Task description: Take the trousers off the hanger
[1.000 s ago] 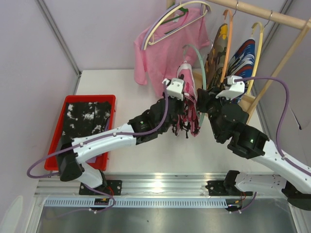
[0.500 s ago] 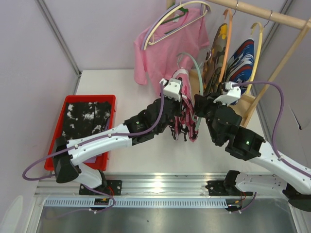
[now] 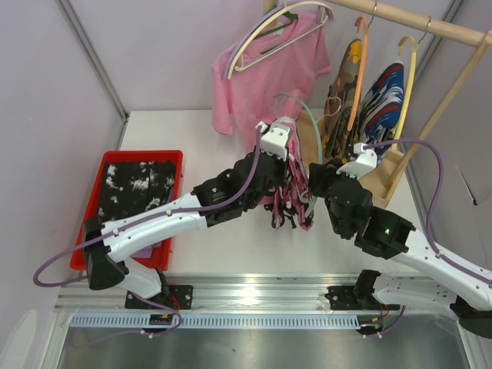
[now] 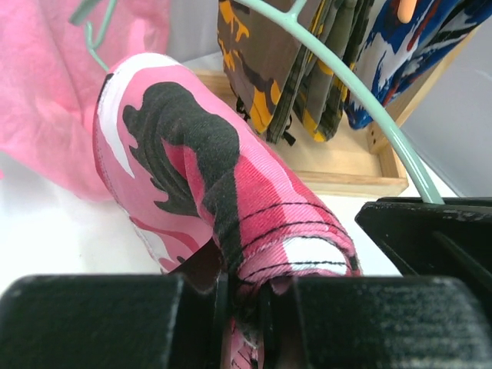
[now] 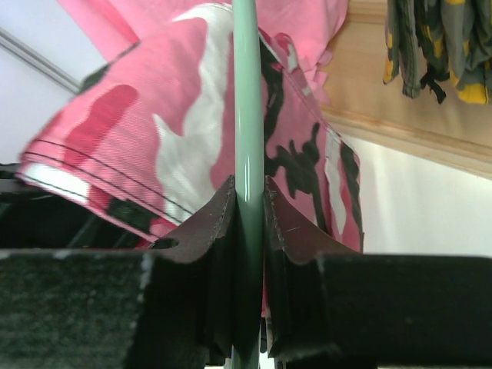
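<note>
Pink-and-black camouflage trousers (image 3: 288,188) hang folded over a mint-green hanger (image 3: 306,108) above the table, off the rail. My left gripper (image 4: 250,296) is shut on the trousers (image 4: 231,192), pinching a fold of cloth. My right gripper (image 5: 247,269) is shut on the hanger (image 5: 247,115), its bar clamped between the pads, with the trousers (image 5: 154,138) draped behind it. In the top view the left gripper (image 3: 278,163) and right gripper (image 3: 314,178) face each other across the trousers.
A wooden rack (image 3: 453,34) at the back right carries yellow-olive camouflage trousers (image 3: 342,84) and blue, white and red ones (image 3: 384,88) on hangers. A plain pink T-shirt (image 3: 265,73) hangs on the left. A red tray (image 3: 175,165) with dark patterned cloth lies at the table's left.
My right gripper has moved down with the hanger, while my left gripper has barely moved. The hanger has tilted and the trousers hang lower over the table.
</note>
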Robot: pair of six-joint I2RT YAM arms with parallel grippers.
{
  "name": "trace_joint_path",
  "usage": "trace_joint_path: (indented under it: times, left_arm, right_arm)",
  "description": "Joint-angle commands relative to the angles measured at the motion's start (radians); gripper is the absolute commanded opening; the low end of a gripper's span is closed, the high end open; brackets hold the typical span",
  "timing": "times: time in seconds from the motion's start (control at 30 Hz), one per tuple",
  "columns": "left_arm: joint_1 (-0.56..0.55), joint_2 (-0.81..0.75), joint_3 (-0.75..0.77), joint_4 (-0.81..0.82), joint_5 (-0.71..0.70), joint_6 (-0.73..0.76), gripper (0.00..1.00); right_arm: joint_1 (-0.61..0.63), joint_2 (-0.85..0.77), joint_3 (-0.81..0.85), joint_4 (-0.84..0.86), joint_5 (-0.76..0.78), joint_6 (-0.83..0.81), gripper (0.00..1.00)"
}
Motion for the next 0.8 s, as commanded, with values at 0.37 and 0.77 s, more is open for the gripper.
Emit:
trace_joint_path:
  times: [0.37, 0.77]
  left_arm:
    - [0.005, -0.117, 0.172, 0.223, -0.013, -0.028, 0.0]
    - [-0.041, -0.2, 0.001, 0.408, 0.263, 0.13, 0.0]
  right_arm:
    - [0.023, -0.003, -0.121, -0.315, 0.043, 0.421, 0.0]
    - [0.025, -0.028, 0.017, -0.504, 0.101, 0.506, 0.0]
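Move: Your left gripper already pinches a bunched edge of the pink trousers, whose middle sits about 3 cm ahead and 4 cm below it. From your right gripper, clamped on the green hanger's frame, the trousers' middle is some 7 cm to the left, 4 cm ahead and 4 cm lower. The hanger's neck is roughly 12 cm straight ahead of the right gripper. The camouflage garment hangs about 18 cm ahead of that gripper and 8 cm to its right. Keep both grips shut and lower the right gripper about 7 cm beside the pink trousers, taking the green hanger with it; from midway also draw it back and right a couple of centimetres, tipping the fingers down some 15 degrees. Hold the left gripper nearly still at first, then ease the trousers back and up a few centimetres while turning clockwise. ##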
